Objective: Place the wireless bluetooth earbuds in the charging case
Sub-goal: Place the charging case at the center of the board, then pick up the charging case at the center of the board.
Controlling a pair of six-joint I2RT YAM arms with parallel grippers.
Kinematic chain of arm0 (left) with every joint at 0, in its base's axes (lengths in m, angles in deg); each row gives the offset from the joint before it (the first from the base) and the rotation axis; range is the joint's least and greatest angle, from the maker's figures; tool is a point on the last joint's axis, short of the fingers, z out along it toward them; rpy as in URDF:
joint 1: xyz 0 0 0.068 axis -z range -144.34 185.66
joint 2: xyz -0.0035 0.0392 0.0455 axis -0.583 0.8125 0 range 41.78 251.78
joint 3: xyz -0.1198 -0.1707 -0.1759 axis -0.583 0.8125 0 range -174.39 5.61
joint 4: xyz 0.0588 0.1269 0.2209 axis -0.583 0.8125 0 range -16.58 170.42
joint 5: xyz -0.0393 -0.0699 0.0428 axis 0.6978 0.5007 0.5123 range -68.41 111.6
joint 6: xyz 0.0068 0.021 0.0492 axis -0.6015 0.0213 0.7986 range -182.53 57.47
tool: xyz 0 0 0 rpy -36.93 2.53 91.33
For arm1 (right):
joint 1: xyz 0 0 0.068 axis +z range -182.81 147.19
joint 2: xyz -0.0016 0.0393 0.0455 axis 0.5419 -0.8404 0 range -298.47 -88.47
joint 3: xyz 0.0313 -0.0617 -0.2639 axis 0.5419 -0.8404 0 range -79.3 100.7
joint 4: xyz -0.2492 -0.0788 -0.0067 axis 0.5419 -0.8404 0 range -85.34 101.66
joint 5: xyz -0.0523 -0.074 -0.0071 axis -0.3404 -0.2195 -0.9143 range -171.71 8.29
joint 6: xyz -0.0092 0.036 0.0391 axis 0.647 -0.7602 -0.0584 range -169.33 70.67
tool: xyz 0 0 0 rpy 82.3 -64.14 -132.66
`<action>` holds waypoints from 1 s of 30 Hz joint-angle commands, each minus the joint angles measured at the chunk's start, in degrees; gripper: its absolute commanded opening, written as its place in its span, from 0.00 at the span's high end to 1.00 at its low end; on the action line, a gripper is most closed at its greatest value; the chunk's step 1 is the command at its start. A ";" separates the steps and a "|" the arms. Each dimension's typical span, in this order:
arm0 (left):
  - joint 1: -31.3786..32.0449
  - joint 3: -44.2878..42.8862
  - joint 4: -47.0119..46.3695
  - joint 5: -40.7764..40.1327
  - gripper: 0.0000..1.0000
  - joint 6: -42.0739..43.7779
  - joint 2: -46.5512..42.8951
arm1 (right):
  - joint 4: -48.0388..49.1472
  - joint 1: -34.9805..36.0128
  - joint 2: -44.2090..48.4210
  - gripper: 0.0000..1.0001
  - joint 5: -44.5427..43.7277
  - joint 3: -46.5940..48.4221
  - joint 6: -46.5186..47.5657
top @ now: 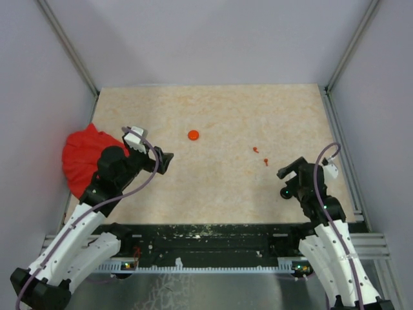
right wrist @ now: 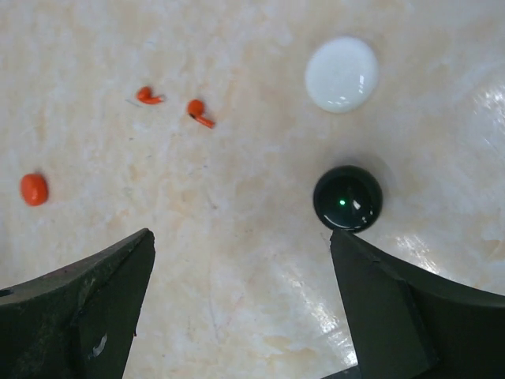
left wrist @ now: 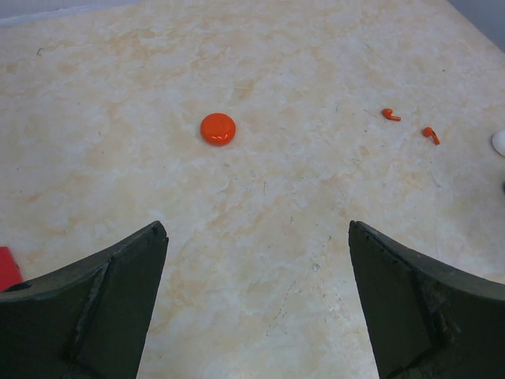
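Two tiny orange-red earbuds (top: 256, 150) (top: 266, 161) lie side by side on the table, right of centre; the left wrist view shows them far right (left wrist: 390, 115) (left wrist: 430, 135), the right wrist view upper left (right wrist: 147, 96) (right wrist: 200, 112). A round orange charging case (top: 193, 135) (left wrist: 218, 129) (right wrist: 34, 189), a closed disc, sits apart to their left. My left gripper (top: 164, 160) (left wrist: 256, 230) is open and empty, short of the case. My right gripper (top: 287, 181) (right wrist: 241, 234) is open over bare table, below and right of the earbuds.
A glossy black disc (right wrist: 348, 198) (top: 284, 193) lies just beyond my right gripper's right fingertip. A white disc (right wrist: 342, 73) (left wrist: 499, 142) lies farther out. A red cloth (top: 84, 155) is bunched at the table's left edge behind the left arm. Walls enclose the table.
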 commanded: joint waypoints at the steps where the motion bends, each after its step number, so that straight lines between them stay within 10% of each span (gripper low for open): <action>1: 0.29 -0.11 -2.12 2.17 0.00 -2.35 -0.87 | -2.49 -0.47 -1.09 0.07 3.52 9.31 10.41; 24: -0.50 -31.00 4.42 4.57 0.00 1.11 49.05 | 12.49 -0.47 -1.41 0.07 6.44 11.77 36.95; 30: -4.73 -37.68 3.24 17.63 0.01 8.14 59.12 | 13.99 -0.46 0.43 0.08 7.62 10.04 36.63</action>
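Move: The orange charging case stands about 18 cm ahead of the left hand, 6 cm to its right and 22 cm below. The two orange earbuds lie about 22 and 26 cm to the right of that case and some 6 and 11 cm nearer. From the right hand the orange case is roughly 25 cm ahead and 32 cm left; the black case, already released, sits almost straight below it, some 9 cm down, with the white case about 7 cm beyond the black one and 3 cm farther right. Reaching out over the board to the orange charging case, the left arm goes forward about 14 cm, sinks 10 cm and drifts 8 cm right, tipping its wide-open fingers some 25 degrees down, still short of touching. Meanwhile the right hand, open and already clear, keeps rising from the black case, about 11 cm before sinking back slightly, edging forward while its left side rolls down and it turns counter-clockwise. ##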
